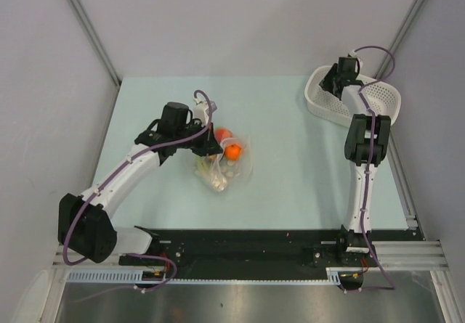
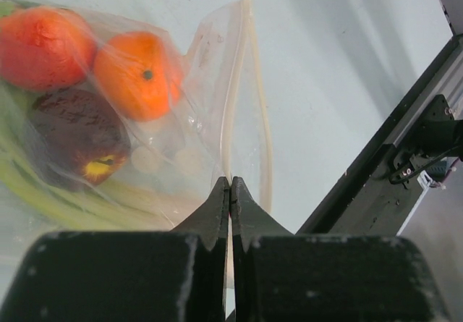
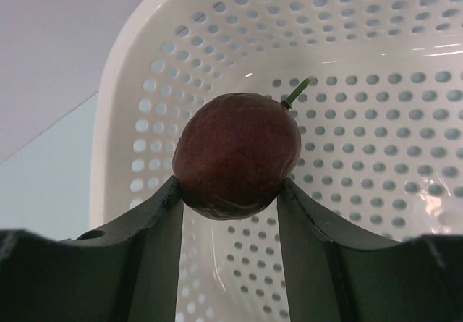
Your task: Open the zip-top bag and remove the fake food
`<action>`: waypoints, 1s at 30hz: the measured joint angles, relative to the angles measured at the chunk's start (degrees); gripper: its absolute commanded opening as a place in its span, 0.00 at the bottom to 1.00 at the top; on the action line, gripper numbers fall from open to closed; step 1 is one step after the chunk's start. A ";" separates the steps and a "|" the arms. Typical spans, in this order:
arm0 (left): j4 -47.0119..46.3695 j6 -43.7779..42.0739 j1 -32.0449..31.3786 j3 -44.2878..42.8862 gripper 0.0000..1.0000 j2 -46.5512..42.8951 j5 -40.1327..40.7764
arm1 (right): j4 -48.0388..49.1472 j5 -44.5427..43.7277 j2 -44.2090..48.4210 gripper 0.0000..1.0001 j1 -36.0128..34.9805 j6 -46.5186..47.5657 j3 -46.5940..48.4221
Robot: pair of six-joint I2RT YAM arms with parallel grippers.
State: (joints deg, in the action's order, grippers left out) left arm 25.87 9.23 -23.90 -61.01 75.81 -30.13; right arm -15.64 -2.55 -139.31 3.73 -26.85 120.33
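The clear zip-top bag lies mid-table, its mouth partly open. In the left wrist view the bag holds an orange ball, a red tomato, a dark purple-brown lump and green stalks. My left gripper is shut on one side of the white zip strip; it also shows in the top view. My right gripper is shut on a second dark purple-brown lump and holds it over the white perforated basket. In the top view it sits over the basket's left part.
The white basket stands at the table's back right corner. The black base rail runs along the near edge in front of the bag. Grey walls close in the table on three sides.
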 measured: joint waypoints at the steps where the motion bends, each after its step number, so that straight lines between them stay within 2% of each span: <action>1: -0.04 0.28 0.02 0.07 0.00 -0.28 0.39 | -0.79 0.00 -1.70 0.34 0.00 0.17 2.29; 6: 0.02 2.97 0.09 0.07 0.00 -0.85 2.62 | -2.71 0.15 -4.17 0.52 0.02 0.48 3.89; 7: 0.00 3.76 0.09 0.04 0.00 -0.85 2.84 | -2.78 0.20 -4.20 0.58 0.00 0.46 3.67; 11: -0.46 8.81 0.09 0.04 0.00 -0.92 2.93 | -2.29 0.28 -4.20 0.73 0.00 0.37 2.43; 12: -0.57 9.94 0.09 0.04 0.00 -0.96 2.93 | -2.36 0.46 -4.20 0.88 0.00 0.35 2.34; 13: -0.61 10.67 0.09 0.04 0.00 -1.07 2.93 | -2.32 0.57 -4.28 0.97 0.00 0.35 2.34; 14: -0.61 11.47 0.09 0.07 0.00 -1.27 2.93 | -2.29 0.66 -4.33 1.00 0.00 0.11 2.34; 19: 0.00 13.20 0.09 0.50 0.00 -4.31 2.95 | -3.91 -0.22 -4.55 1.00 0.00 -0.22 3.48; 24: -0.83 13.57 0.09 4.57 0.00 -11.39 2.99 | -7.30 -1.36 -3.72 1.00 -0.90 -2.10 4.13; 30: -4.59 14.43 0.07 9.90 0.00 -15.06 2.97 | -16.15 -4.61 4.96 1.00 -5.42 -5.22 -3.13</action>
State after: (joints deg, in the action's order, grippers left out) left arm 21.28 23.66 -23.83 -51.11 60.75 -27.16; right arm -31.79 -7.16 -134.34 -1.69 -32.08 117.21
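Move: The right hand already grips the dark fruit over the left part of the white basket. The basket's middle lies some 12 cm to its right, about 3 cm nearer the base and 6 cm below. From the left hand, shut on the bag's edge, the basket is about 34 cm ahead, 57 cm right and 16 cm down. The orange sits some 6 cm ahead of that hand, 5 cm right and 13 cm below; the red fruit is 13 cm ahead, 1 cm right and 13 cm below. The right hand, still pinching the dark fruit, sinks about 4 cm into the basket, spreads its fingers wide to let go, then backs off towards the base and to the left, rising slightly and tipping its fingers down, an open finger seeming to catch the basket's wall. The left hand keeps its pinch on the bag's edge, swings slightly counter-clockwise, then draws the bag back and up a few centimetres. ##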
